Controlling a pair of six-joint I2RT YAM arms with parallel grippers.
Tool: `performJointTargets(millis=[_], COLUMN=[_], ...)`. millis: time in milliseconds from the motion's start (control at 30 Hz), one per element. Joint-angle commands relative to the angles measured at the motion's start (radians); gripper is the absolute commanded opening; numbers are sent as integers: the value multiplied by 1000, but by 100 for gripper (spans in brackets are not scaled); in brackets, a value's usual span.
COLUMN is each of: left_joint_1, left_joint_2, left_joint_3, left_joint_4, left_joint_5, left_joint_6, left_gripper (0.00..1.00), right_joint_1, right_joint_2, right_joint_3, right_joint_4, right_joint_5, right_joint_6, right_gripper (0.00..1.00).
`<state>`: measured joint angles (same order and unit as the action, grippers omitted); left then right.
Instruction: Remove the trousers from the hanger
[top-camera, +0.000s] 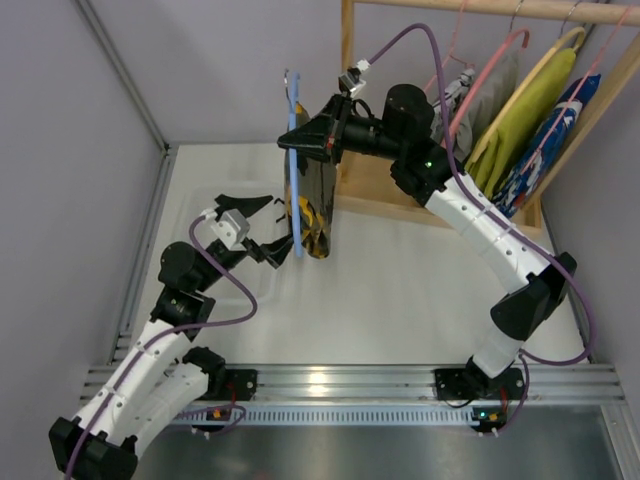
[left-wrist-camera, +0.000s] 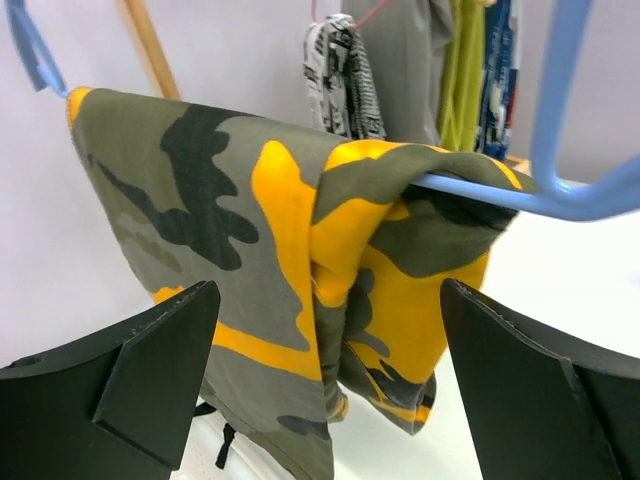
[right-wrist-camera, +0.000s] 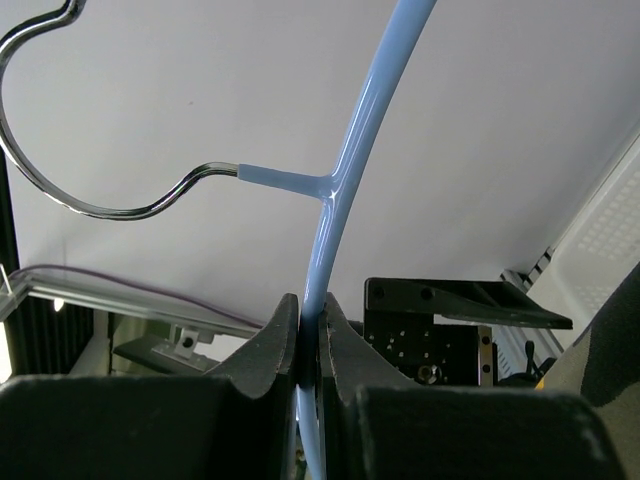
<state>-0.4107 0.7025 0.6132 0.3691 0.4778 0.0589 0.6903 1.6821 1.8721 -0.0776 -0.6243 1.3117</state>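
The light blue hanger (top-camera: 294, 170) is held upright in the air above the table, with my right gripper (top-camera: 300, 140) shut on its rim; in the right wrist view the blue rim (right-wrist-camera: 335, 190) runs up from between the fingers beside its metal hook (right-wrist-camera: 60, 190). The camouflage trousers (left-wrist-camera: 290, 260) with yellow patches drape over the hanger's bar (left-wrist-camera: 500, 195) and hang down, seen from above as a dark fold (top-camera: 316, 205). My left gripper (top-camera: 265, 228) stands wide open just left of the trousers, its fingers (left-wrist-camera: 160, 360) on either side of the hanging cloth without touching it.
A wooden rack (top-camera: 480, 10) at the back right carries pink hangers (top-camera: 490, 70), a lime-green garment (top-camera: 530, 105), a grey one and a blue printed one (top-camera: 550, 130). A black-and-white garment (left-wrist-camera: 340, 75) hangs behind the trousers. Walls close in on the left and back.
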Motion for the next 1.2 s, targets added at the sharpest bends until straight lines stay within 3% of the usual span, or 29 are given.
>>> performJointTargets(millis=[0, 467, 600, 700, 733, 867, 1167], left_joint_1=[-14, -22, -34, -39, -39, -39, -39], left_joint_2=[11, 179, 219, 221, 218, 201, 155], left_joint_3=[-13, 26, 51, 66, 69, 83, 261], left_joint_4=[120, 275, 287, 287, 286, 286, 153], left_joint_5=[-100, -159, -185, -176, -163, -179, -258], left_joint_6=[32, 24, 28, 33, 47, 39, -100], left_gripper=[98, 90, 76, 54, 39, 0, 0], right_joint_1=[-6, -5, 2, 3, 2, -3, -58], right_joint_2=[-96, -114, -117, -124, -124, -146, -219], right_joint_3=[58, 21, 2, -8, -11, -36, -243], right_joint_4=[190, 219, 217, 217, 216, 187, 171], right_joint_5=[6, -15, -15, -14, -15, -22, -43], right_joint_6=[-17, 1, 0, -8, -14, -51, -153], right_gripper=[0, 0, 0, 0, 0, 0, 0])
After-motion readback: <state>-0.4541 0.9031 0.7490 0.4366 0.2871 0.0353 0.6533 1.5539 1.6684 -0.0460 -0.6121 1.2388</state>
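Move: The camouflage trousers hang over the hanger's bar just beyond the open left fingers: their middle is roughly 6 cm ahead, 4 cm to the right and 5 cm lower. The blue hanger's middle is about 4 cm ahead, 2 cm to the right and 8 cm above the left hand; the rack's left post is some 17 cm ahead and 11 cm right at about its height. From the right hand, the trousers are about 2 cm back, 2 cm right and 17 cm below. Forward about 5 cm and dipping slightly, the left hand brings its open fingers around the hanging cloth, turning a little counter-clockwise, then shuts them in a pinch on the trousers and rises about 4 cm, still pinching. The right hand keeps its grip on the hanger's top, first waiting, then sinking and finally drawing right, close to 3 cm each way. ##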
